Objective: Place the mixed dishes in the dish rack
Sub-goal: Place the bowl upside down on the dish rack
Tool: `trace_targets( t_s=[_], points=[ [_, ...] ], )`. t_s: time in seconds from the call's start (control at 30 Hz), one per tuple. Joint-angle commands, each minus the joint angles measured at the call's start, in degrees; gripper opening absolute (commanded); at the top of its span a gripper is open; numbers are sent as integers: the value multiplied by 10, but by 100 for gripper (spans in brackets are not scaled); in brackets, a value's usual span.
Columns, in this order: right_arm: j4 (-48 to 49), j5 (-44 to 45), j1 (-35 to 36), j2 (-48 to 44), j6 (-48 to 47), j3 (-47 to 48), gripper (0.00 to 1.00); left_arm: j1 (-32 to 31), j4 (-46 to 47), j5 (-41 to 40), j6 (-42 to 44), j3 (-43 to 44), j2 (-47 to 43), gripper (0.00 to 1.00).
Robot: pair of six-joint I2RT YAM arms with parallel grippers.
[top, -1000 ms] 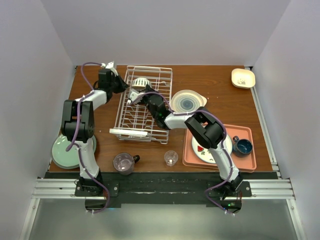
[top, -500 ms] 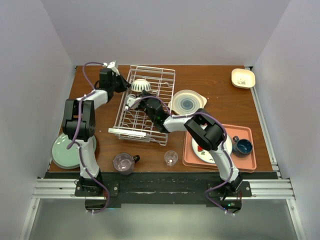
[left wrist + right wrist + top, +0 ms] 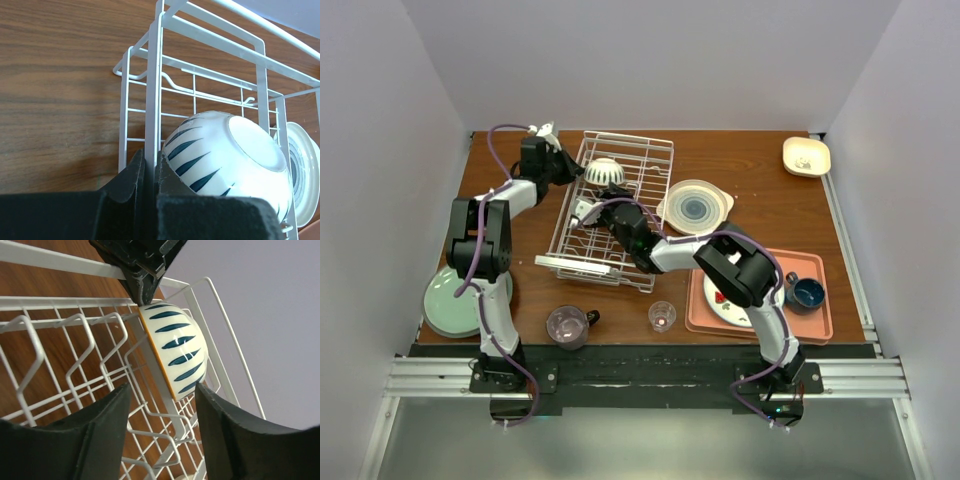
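The white wire dish rack (image 3: 650, 160) stands slanted at the middle of the table. A white bowl (image 3: 604, 172) with dark blue stripes lies on its side in the rack's far end. My left gripper (image 3: 565, 168) is shut on the rack's far-left upright wire (image 3: 161, 60), right beside the bowl (image 3: 230, 160). My right gripper (image 3: 587, 210) is open and empty inside the rack (image 3: 60, 301), its jaws apart short of the bowl (image 3: 172, 347). The cream plate (image 3: 695, 207) with the blue-ringed centre lies to the right of the rack.
Pale green plates (image 3: 460, 305) are stacked at near left. A purple cup (image 3: 566, 325) and a small clear glass (image 3: 662, 316) stand at the near edge. A salmon tray (image 3: 810, 325) holds a patterned plate (image 3: 732, 305) and a dark blue cup (image 3: 807, 293). A cream dish (image 3: 806, 156) sits far right.
The rack's far end has swung a little to the right with my left gripper on it. My right gripper has drawn back from the bowl toward the rack's near end.
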Motion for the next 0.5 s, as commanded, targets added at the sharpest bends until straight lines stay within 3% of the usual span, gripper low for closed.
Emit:
trace_targets(
  t_s=[0.0, 0.27, 0.47],
  points=[
    [3, 14, -3, -48, 58, -4, 64, 5, -14, -22, -79, -14, 61, 0],
    [-156, -64, -46, -102, 178, 30, 78, 6, -16, -22, -70, -17, 58, 0],
    [-221, -94, -85, -122, 284, 71, 81, 7, -16, -20, -65, -21, 48, 0]
  ],
)
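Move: The bowl, already upside down in the rack's far left end, lies about 6 cm ahead of the empty right hand and some 3 cm to its left, roughly level with it. The rack's left rail, pinched by the left fingers, runs about 4 cm ahead and 8 cm left of the right hand, a few centimetres lower; the handled plate lies about 20 cm right, 3 cm back and well below, on the table. From the left hand, the bowl is some 7 cm to the right, level ahead and in height. Free of the bowl, the right hand rises about 4 cm and swings as far to the right with a smaller reach forward, drawing up and off to the bowl's right side while the half-open fingers spread wider and the wrist tips down and rolls its left side up, some 20 degrees in all. The left hand stays put with its fingers shut on the rack's left rail, its tips close against the bowl's left side. ##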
